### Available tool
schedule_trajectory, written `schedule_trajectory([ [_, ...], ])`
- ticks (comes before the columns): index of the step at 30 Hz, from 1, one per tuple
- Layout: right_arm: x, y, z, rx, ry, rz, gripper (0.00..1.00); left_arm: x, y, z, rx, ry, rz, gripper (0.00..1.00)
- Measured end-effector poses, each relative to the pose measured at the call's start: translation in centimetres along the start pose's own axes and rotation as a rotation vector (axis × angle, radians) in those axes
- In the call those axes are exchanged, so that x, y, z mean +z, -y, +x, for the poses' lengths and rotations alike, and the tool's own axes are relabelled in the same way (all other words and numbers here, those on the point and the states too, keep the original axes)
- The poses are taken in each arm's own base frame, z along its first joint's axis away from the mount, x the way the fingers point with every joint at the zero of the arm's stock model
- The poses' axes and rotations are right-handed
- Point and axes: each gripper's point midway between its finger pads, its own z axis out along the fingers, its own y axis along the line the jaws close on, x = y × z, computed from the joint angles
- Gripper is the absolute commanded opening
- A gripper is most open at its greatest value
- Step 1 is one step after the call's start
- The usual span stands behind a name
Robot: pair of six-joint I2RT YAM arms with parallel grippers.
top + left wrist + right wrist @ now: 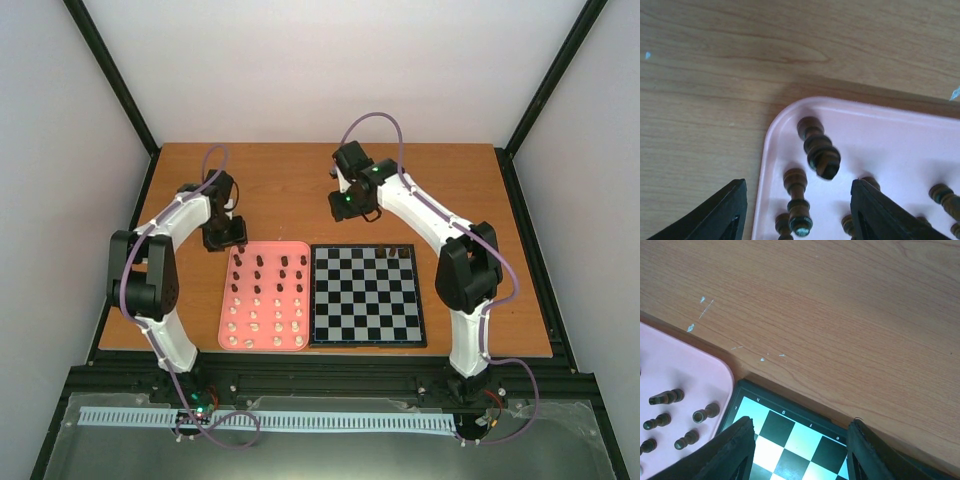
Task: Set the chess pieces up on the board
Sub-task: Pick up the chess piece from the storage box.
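Note:
The board [366, 296] lies right of a pink tray [300, 250]. Dark chess pieces [262, 268] fill the tray's far rows and cream ones [265, 322] its near rows. A few dark pieces [393, 251] stand on the board's far row, toward the right. My left gripper [228, 236] hangs open over the tray's far left corner. In the left wrist view its fingers [725, 212] straddle a dark piece [799, 202] without touching it, and a taller dark piece [821, 150] stands just beyond. My right gripper [345, 207] is open and empty above the board's far left corner [747, 390].
The wooden table [280, 180] stretches behind the tray and board. Black frame posts [110, 70] and white walls close in the sides. In the right wrist view, dark pieces [665, 397] stand in the tray's corner left of the board.

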Motion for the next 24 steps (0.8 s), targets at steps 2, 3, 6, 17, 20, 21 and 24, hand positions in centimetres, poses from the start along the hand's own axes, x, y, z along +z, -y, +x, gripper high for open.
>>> schedule_trajectory([
  [2, 0.0, 0.1, 0.0, 0.000, 0.000, -0.001, 0.50, 0.2, 0.2, -0.4, 0.001, 0.002, 0.001, 0.63],
  [3, 0.0, 0.3, 0.0, 0.003, 0.000, 0.000, 0.50, 0.3, 0.3, -0.6, 0.002, 0.003, 0.002, 0.62],
  [6, 0.0, 0.9, -0.2, 0.009, 0.001, 0.004, 0.50, 0.4, 0.6, -1.3, 0.003, 0.009, 0.004, 0.60],
  [17, -0.1, 2.5, -0.4, 0.025, 0.001, 0.001, 0.50, 2.4, 0.7, -2.0, 0.002, -0.030, -0.011, 0.49],
  [20, 0.2, 2.8, 0.0, 0.030, -0.010, 0.003, 0.50, 2.6, 0.9, -2.1, 0.005, -0.032, -0.011, 0.44],
  [21, 0.3, 2.9, 0.1, 0.032, -0.014, 0.004, 0.50, 2.7, 0.9, -2.1, 0.006, -0.034, -0.012, 0.42],
  [24, 0.6, 3.2, 0.6, 0.038, -0.029, 0.008, 0.50, 3.0, 1.0, -2.0, 0.012, -0.041, -0.014, 0.35],
])
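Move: The tall dark chess piece in the storage box's far-left corner is about 3 cm ahead of the left hand, 1 cm to its right and 3 cm lower. Directly beneath that hand, about 4 cm down, stands the next dark piece of the same column. A second-column piece lies level with the hand, some 5 cm to its right. From the right hand, the corner piece is roughly 22 cm left, 6 cm back and 11 cm below. The dark piece in the far-left corner is straddled by the left hand, which goes forward about 2.5 cm over the piece behind it, then sinks as far again, wrist still pointing down. Its fingers narrow from about two thirds open to under half, still clear of the piece. The empty right hand drifts some 3 cm right, away from the box, dipping slightly at the end. ##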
